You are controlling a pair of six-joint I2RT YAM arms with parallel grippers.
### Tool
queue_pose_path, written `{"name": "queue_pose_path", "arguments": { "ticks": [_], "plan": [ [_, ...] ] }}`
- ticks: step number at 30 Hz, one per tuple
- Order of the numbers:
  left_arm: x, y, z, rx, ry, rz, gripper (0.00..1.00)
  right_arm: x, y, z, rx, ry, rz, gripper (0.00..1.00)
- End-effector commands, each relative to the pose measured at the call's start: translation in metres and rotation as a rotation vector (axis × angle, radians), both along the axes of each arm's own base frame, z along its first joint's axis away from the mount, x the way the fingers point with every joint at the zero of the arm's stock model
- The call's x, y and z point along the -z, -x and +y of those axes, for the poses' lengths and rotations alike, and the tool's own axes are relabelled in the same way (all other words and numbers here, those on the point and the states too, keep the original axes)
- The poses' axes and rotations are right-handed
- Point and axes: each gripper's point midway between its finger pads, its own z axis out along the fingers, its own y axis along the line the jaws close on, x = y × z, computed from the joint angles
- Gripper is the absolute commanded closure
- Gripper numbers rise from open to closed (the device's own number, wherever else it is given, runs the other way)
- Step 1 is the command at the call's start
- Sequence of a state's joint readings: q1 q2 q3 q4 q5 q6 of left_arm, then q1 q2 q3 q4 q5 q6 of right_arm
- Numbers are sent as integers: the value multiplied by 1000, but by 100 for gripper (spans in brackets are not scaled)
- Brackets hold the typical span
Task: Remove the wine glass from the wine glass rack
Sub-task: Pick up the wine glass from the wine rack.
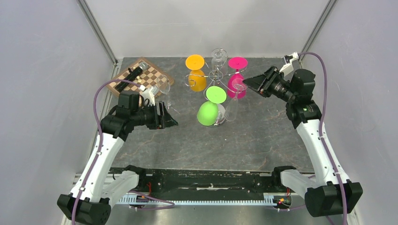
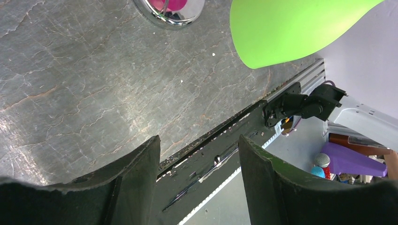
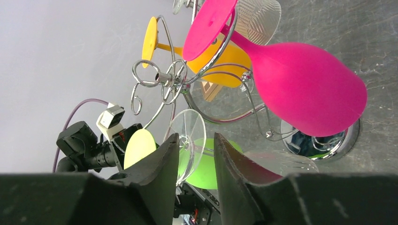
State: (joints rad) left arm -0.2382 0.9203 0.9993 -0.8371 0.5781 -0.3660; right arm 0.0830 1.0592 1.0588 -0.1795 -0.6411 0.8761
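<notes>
The chrome wine glass rack [image 1: 216,75] stands at the table's back middle, with pink [image 1: 233,89], orange [image 1: 197,80] and green [image 1: 207,113] glasses and a clear wine glass [image 1: 234,101] hanging bowl-down from its arms. My right gripper [image 1: 246,82] reaches in from the right. In the right wrist view its jaws [image 3: 195,137] stand apart on either side of the clear glass's foot [image 3: 190,140]; the left finger is against the disc, and the stem runs behind the right finger. My left gripper [image 1: 171,121] hovers open and empty left of the green glass [image 2: 286,33].
A chessboard [image 1: 141,75] with a dark object on it lies at the back left, a clear glass [image 1: 162,89] beside it. Another clear glass [image 1: 218,56] hangs at the rack's far side. The rack's domed base [image 3: 328,140] sits partly under the green glass.
</notes>
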Motion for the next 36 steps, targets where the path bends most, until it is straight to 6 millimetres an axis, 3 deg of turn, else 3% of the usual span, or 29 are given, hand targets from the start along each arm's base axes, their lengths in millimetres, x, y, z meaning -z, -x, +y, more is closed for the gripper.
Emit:
{"name": "queue_pose_path", "arguments": {
  "ticks": [1,17,36],
  "plan": [
    [-8,1,-1,31,3,-62,32,-13,4,2,-18,-29,-49,68],
    [-9,3,1,27,-8,-59,32,-11,7,4,-26,-53,-38,100],
    [-13,2,2,17,-16,-60,32,-41,31,9,-82,-95,-88,100]
  ]
}}
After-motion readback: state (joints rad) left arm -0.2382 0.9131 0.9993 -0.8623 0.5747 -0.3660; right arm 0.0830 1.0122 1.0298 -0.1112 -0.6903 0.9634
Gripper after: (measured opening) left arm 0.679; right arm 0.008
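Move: The clear wine glass hangs upside down by its foot from the rack. Its middle is about 1 cm ahead, 2 cm to the left and some 9 cm below the right hand, with its foot level with the fingertips. The pink glass is about 9 cm ahead, 3 cm left and 7 cm down; the green glass is 3 cm back, 10 cm left and 7 cm down. From the left hand the clear glass is roughly 10 cm ahead, 24 cm right and 2 cm up. The right hand, already at the clear glass's foot and about a third open, stays nearly in place while its fingers close fully, one from above and one from below, and pinch the rim of the thin foot. Keeping that pinch, it eases about 2 cm up and 1.5 cm back, lifting at the foot and rolling less than 5 degrees, with the grip effort up from its value at the start. ##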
